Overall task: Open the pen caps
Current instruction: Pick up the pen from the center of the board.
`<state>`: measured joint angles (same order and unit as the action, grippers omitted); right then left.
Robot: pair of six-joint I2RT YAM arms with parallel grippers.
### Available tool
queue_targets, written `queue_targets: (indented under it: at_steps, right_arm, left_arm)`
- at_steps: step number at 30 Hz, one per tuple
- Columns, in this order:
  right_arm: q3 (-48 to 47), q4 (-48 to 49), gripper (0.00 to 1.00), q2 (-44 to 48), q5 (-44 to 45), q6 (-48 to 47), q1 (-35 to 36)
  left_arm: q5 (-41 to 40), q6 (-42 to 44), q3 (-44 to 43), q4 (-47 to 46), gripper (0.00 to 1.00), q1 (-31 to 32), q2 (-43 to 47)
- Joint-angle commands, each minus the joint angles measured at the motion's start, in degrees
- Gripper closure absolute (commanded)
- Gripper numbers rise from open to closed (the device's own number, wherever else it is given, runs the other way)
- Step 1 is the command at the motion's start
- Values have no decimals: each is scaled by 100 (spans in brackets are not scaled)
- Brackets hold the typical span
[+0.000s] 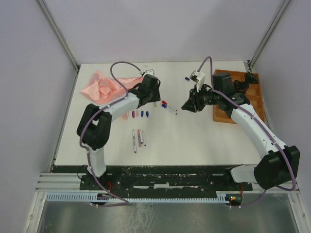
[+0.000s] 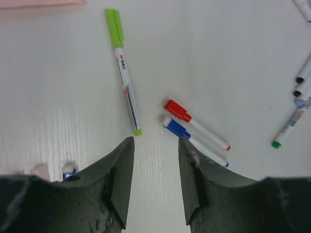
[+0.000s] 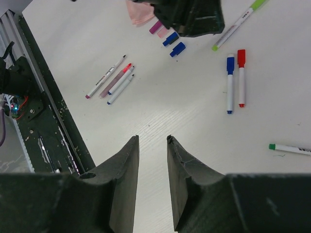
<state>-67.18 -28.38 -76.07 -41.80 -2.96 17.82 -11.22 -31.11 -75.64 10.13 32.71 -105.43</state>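
Note:
A red-capped pen (image 2: 194, 124) and a blue-capped pen (image 2: 192, 141) lie side by side just ahead of my left gripper (image 2: 155, 145), which is open and holds nothing. A green-capped pen (image 2: 124, 73) lies further ahead to the left. From above, the capped pair (image 1: 167, 106) sits between the left gripper (image 1: 155, 96) and the right gripper (image 1: 187, 106). My right gripper (image 3: 153, 141) hangs open over bare table. Loose pen caps, purple (image 3: 156, 26) and blue (image 3: 178, 48), lie in a row (image 1: 140, 114). Four uncapped pens (image 1: 138, 139) lie nearer the front.
A crumpled pink cloth (image 1: 104, 85) lies at the back left. An orange tray (image 1: 243, 97) stands at the right, under the right arm. More pens (image 2: 301, 82) and a green-tipped pen (image 3: 291, 148) lie to the right of the capped pair.

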Motion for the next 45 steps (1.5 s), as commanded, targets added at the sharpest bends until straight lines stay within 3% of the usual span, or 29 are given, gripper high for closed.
queue_targets:
  at_steps: [1, 5, 10, 30, 45]
  right_arm:
    - [-154, 34, 63, 67, -179, -133, -21]
    - [-154, 39, 63, 92, -179, -160, -23]
    - [-145, 41, 63, 79, -188, -161, -25]
    - [-126, 52, 63, -7, -266, -161, -26]
    - [-112, 73, 63, -60, -419, -123, -25]
  left_arm:
    - [-590, 400, -1414, 1339, 52, -22, -930]
    - [-1008, 527, -2801, 2225, 59, -26, -1858]
    - [-1207, 665, -3552, 2558, 62, -34, -2463]
    - [-971, 747, -3782, 2567, 63, -127, -3083]
    - [-852, 782, -3630, 2596, 95, -193, -2842]
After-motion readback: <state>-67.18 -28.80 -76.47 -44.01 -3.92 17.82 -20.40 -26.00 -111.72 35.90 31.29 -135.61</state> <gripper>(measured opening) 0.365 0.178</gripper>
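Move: Ahead of the left hand, about 8 cm out, 1 cm to its left and 9 cm below, lies the green-capped pen, its cap end pointing forward. The red pen lies some 3 cm ahead and 7 cm right of the hand, the blue pen beside it about 1 cm ahead and 7 cm right; two loose blue caps sit roughly 6 cm left and 1 cm back. From the right hand the green-capped pen is some 7 cm ahead, 14 cm left, 22 cm below. Reaching down and forward onto the green-capped pen, the left hand sinks about 9 cm in all: it covers its 6 cm forward early, while descending, then drops nearly straight. The wrist tips further down and rolls its left side up some 20 degrees; the half-open fingers narrow slightly on the way, pause low astride the barrel, then close and pinch it behind its middle, towards the uncapped end. ##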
